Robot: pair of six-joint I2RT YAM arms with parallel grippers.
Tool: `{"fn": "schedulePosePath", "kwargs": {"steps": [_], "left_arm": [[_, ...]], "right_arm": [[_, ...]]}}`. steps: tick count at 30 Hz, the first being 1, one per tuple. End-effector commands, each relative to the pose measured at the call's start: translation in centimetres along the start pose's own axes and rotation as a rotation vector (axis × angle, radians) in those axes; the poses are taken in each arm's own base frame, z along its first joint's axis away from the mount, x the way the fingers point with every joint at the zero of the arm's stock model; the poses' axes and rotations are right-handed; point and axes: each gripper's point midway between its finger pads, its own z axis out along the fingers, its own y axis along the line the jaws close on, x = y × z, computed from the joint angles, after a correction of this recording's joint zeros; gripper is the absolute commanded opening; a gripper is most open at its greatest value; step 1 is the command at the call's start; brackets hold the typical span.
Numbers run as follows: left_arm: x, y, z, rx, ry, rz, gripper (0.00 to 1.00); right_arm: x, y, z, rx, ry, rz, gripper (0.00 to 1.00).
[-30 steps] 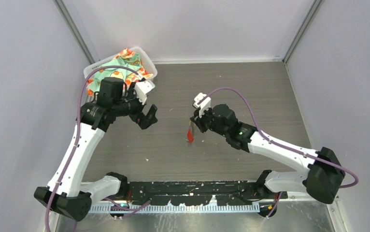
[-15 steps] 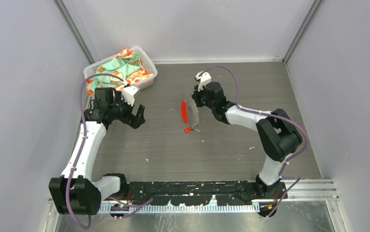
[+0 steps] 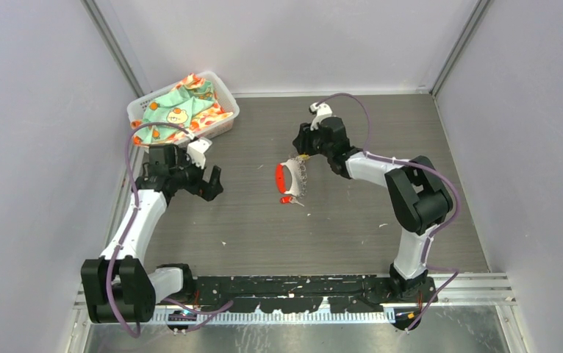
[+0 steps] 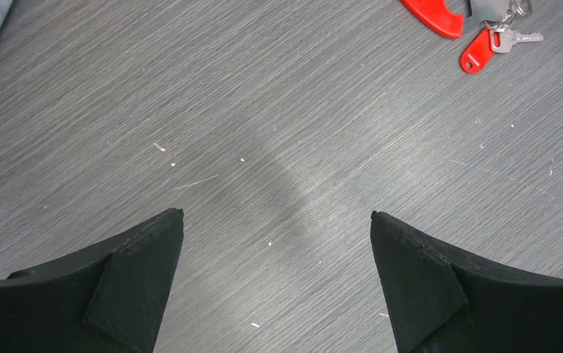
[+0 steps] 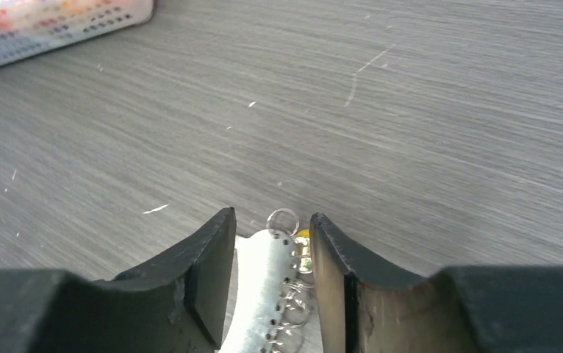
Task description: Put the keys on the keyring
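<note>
The keyring (image 3: 287,176) lies mid-table, its red crescent (image 3: 280,176) to the left and its silver chain of rings (image 3: 301,176) to the right. A red-tagged key (image 3: 286,199) lies at its near end. My right gripper (image 3: 302,153) stands over the keyring's far end. In the right wrist view the jaws (image 5: 271,213) are apart around the keyring's white strip (image 5: 264,287), with a gap beside the right finger. A yellow bit (image 5: 302,235) shows by the right finger. My left gripper (image 3: 216,184) is open and empty, well to the left. Its wrist view shows the crescent (image 4: 429,15) and red tag (image 4: 475,53) far off.
A white basket (image 3: 223,121) holding a patterned cloth (image 3: 179,107) stands at the back left, behind the left arm. Its edge shows in the right wrist view (image 5: 43,22). Grey walls close in both sides and the back.
The right gripper carried the keyring back from the near middle, laid it on the table, and its jaws have now parted. The left arm came down lower.
</note>
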Motion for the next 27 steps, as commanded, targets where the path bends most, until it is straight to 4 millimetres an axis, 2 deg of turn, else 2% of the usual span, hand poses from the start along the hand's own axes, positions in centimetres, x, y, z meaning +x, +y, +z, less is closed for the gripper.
{"fn": "schedulePosePath", "kwargs": {"steps": [1, 3, 4, 5, 6, 7, 8, 11, 14, 16, 18, 19, 20, 24, 27], "left_arm": [[-1.6, 0.0, 0.5, 0.017, -0.085, 0.0, 1.0], [-1.7, 0.0, 0.6, 0.019, -0.09, -0.008, 1.0], [-1.7, 0.1, 0.7, 0.017, -0.09, -0.013, 1.0], [-1.7, 0.2, 0.8, 0.014, -0.09, -0.016, 1.0], [-1.7, 0.3, 0.8, 0.009, -0.093, -0.017, 1.0], [-1.8, 0.6, 0.9, 0.0, -0.1, -0.016, 1.0], [-2.1, 1.0, 1.0, -0.014, -0.115, -0.016, 1.0], [-2.9, 2.7, 0.6, -0.061, -0.163, -0.042, 1.0], [-3.9, 5.3, -0.1, -0.128, -0.242, -0.088, 1.0], [-3.8, 6.6, -0.2, -0.165, -0.285, -0.107, 1.0], [-3.5, 7.0, 0.0, -0.186, -0.326, -0.103, 1.0], [-3.9, 7.0, 0.0, -0.191, -0.359, -0.096, 1.0], [-3.2, 6.7, 0.4, -0.186, -0.377, -0.107, 1.0], [-2.5, 5.3, 1.2, -0.145, -0.489, -0.112, 1.0], [-1.8, 5.2, 2.1, -0.133, -0.541, -0.136, 1.0]], "right_arm": [[-3.0, -0.1, -0.4, -0.043, -0.05, 0.07, 0.49], [-3.2, -0.1, -1.3, -0.031, -0.033, 0.05, 0.54], [-3.4, -0.1, -2.0, -0.026, -0.029, 0.046, 0.69], [-3.5, -0.1, -2.7, -0.02, -0.034, 0.044, 0.96], [-4.3, 0.0, -3.9, -0.017, -0.056, 0.04, 0.99], [-4.6, -0.1, -5.1, 0.0, -0.077, 0.039, 1.0], [-4.1, -1.1, -6.4, 0.055, -0.09, 0.048, 1.0], [-4.5, -3.9, -10.8, 0.226, -0.16, 0.05, 1.0], [-4.0, -8.1, -16.1, 0.48, -0.212, 0.056, 1.0], [-3.1, -11.4, -19.8, 0.681, -0.232, 0.069, 1.0], [-2.3, -13.7, -23.1, 0.829, -0.279, 0.091, 1.0], [-1.5, -14.5, -24.2, 0.883, -0.286, 0.081, 1.0], [-1.3, -15.2, -25.5, 0.931, -0.323, 0.073, 1.0], [0.5, -17.6, -28.5, 1.054, -0.434, 0.039, 1.0], [1.8, -19.5, -28.7, 1.099, -0.455, 0.036, 1.0]]}}
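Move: The keyring lies just behind the right fingertips and some 3 cm below them: its middle is about 11 cm back and 3 cm left. The yellow-tagged key at its far end is only about 3 cm back of the right hand, level sideways; the red-tagged key, at the near end, is about 18 cm back and 3 cm left. From the left hand, the keyring's middle lies roughly 24 cm right, 4 cm ahead and 6 cm below. Over the far end of the keyring, the right hand opens its part-open fingers fully, then leaves fast, swinging some 28 cm right and 14 cm back, arching up about 8 cm and sinking again midway over bare table while it turns roughly 50 degrees clockwise. The left hand, still wide open, drifts a few centimetres forward and left, away from the keyring, then sinks about 4 cm and eases slightly back, having turned some 15 degrees counter-clockwise. ##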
